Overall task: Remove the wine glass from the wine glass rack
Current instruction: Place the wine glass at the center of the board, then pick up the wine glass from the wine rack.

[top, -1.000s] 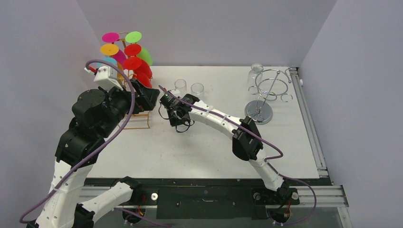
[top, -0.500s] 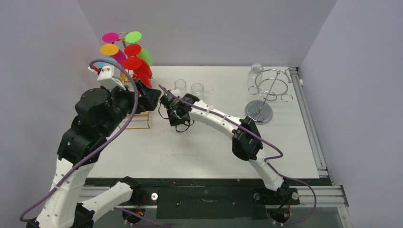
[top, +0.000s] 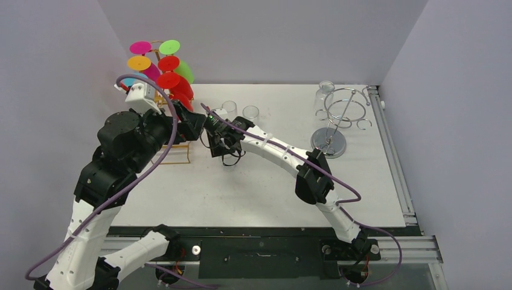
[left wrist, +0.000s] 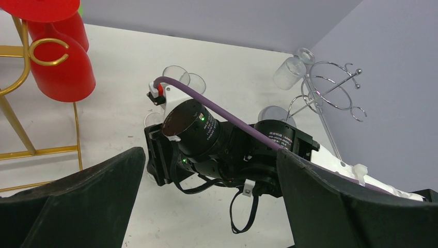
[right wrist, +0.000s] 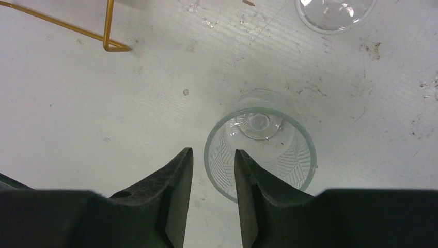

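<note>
A clear patterned wine glass (right wrist: 260,150) stands upright on the white table, seen from above. My right gripper (right wrist: 213,151) hangs over its left rim, one finger outside and one above the bowl. The jaws are parted and the thin rim wall sits loose in the gap. In the top view the right gripper (top: 218,145) hides this glass. The silver wine glass rack (top: 341,112) stands at the back right with one clear glass (top: 325,90) hanging on it. My left gripper (left wrist: 209,152) is wide open and empty, close beside the right wrist.
A gold rack (top: 158,90) with several coloured glasses stands at the back left, red bowls (left wrist: 62,72) close to my left gripper. Two clear glasses (top: 229,109) (top: 250,113) stand behind the right wrist. Walls close the table on three sides.
The right jaws have spread apart from nearly shut on the glass rim. The right wrist has shifted slightly back. The left arm has crept a little towards the right wrist.
</note>
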`<state>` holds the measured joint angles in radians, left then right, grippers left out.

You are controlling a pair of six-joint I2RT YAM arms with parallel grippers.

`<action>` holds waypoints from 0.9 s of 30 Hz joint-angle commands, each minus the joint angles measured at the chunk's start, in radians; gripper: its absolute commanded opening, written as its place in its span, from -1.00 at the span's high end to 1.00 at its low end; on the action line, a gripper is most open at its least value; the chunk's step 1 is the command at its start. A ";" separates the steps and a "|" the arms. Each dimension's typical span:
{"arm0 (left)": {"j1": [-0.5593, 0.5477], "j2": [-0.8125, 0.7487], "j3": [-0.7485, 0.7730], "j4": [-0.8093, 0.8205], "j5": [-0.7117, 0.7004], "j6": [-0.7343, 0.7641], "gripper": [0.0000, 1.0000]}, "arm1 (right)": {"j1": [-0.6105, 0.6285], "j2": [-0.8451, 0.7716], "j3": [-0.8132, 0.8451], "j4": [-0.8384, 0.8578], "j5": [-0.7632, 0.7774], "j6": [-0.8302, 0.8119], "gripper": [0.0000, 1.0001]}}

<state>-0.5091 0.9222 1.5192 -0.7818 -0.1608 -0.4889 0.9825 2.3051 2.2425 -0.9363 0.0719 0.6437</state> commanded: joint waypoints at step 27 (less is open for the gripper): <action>-0.029 0.422 0.322 0.380 0.242 -0.210 -0.93 | -0.320 -0.898 -0.482 0.078 0.147 -0.002 -0.11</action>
<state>-0.5243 1.2469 1.7870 -0.5331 0.0296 -0.6380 0.7280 1.5421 1.8435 -0.8883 0.1555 0.6395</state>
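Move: The last wine glass, still hanging on the rack, is about 36 cm to my right hand's right, 16 cm ahead and roughly 7 cm higher. The glass just set down sits 3 cm to the right of this hand, level with it and 5 cm below. The flute stands some 12 cm ahead and 5 cm right, at nearly hand height. From my left hand, the rack glass is around 24 cm ahead, 36 cm right and 24 cm down. I come free of the set-down glass's rim, lifting my right hand straight up first, then sweeping it right towards the rack: about 21 cm up and 19 cm right in all. Its fingers open further as the wrist tips up and turns clockwise. My left hand, wide open, eases right, up and forward by 6–9 cm each way, rolling its left side down. ##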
